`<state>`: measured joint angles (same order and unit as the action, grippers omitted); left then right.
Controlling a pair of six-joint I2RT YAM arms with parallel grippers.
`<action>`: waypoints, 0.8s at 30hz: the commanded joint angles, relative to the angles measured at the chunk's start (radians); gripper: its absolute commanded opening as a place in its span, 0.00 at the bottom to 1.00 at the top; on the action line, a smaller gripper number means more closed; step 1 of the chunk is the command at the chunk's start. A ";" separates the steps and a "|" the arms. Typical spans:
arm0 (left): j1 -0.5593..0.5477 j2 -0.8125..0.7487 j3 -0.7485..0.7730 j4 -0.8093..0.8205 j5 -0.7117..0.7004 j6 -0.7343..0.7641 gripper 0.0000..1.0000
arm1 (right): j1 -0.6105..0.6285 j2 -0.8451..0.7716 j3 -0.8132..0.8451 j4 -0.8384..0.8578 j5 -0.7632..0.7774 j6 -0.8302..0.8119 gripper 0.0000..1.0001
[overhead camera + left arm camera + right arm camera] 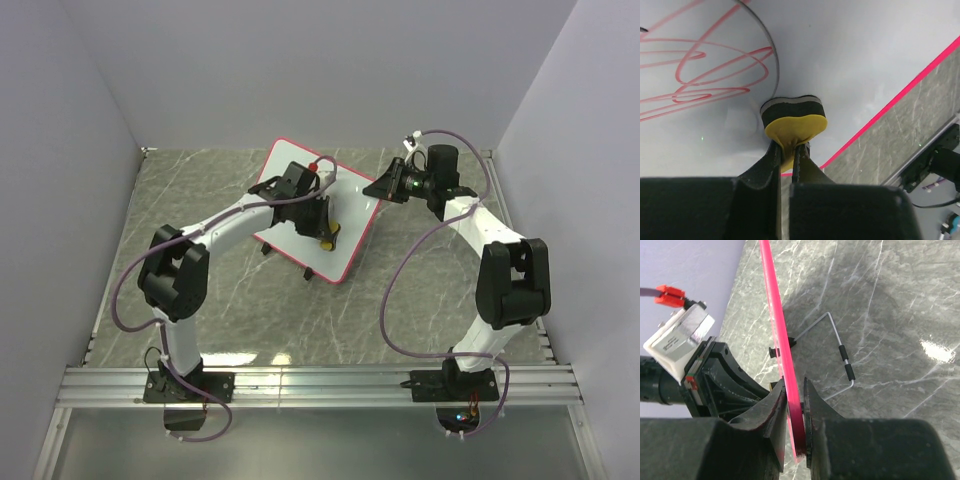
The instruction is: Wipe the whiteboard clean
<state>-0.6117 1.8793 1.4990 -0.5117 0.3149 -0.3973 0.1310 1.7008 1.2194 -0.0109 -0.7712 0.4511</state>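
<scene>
The whiteboard (355, 220) with its thin pink-red frame stands tilted in the middle of the table. My left gripper (325, 228) is shut on a yellow eraser (329, 238), which presses flat against the board's face. In the left wrist view the eraser (792, 125) sits pinched in that gripper (788, 147), on the whiteboard (850, 55) just right of red pen scribbles (705, 65). My right gripper (385, 188) clamps the board's right edge. The right wrist view shows the whiteboard (781, 335) edge-on in the right gripper (796, 400).
The grey marbled table (200, 200) is boxed in by pale walls at the back and sides. A metal rail (320, 382) runs along the near edge. Behind the board a wire stand (845, 362) with black sleeves rests on the table. The left arm's wrist camera (677, 342) is close by.
</scene>
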 commanded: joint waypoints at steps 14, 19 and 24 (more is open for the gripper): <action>0.339 0.050 -0.146 0.047 -0.228 -0.072 0.00 | 0.052 0.056 0.005 -0.152 0.116 -0.031 0.00; 0.305 0.035 -0.066 0.029 -0.180 -0.054 0.00 | 0.052 0.060 0.017 -0.161 0.115 -0.035 0.00; 0.236 0.021 0.009 0.038 -0.105 -0.040 0.00 | 0.055 0.065 0.014 -0.155 0.112 -0.032 0.00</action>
<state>-0.3172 1.8874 1.4284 -0.5743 0.1806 -0.4545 0.1501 1.7065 1.2438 -0.0277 -0.7525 0.4702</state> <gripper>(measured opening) 0.069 0.208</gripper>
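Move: The yellow eraser is in the left hand, about 2 cm right of its hand point, 2 cm below and 1 cm ahead. The whiteboard's left corner lies some 22 cm left of that hand, 8 cm ahead and 7 cm lower; the red marks are about 6 cm ahead, 4 cm left and 3 cm higher. From the right hand, which grips the board's far right edge, the left corner is roughly 34 cm left, 2 cm ahead and 14 cm lower. The eraser, still pinched in the left hand's shut fingers and kept against the tilted whiteboard, is swept about 15 cm left, with some 5 cm each of forward and down, passing below the red marks towards the left corner as the wrist turns about 25 degrees counter-clockwise. It then eases back upward and slightly right by 1 to 2 cm. The right hand keeps hold of the board's edge, barely moving. ##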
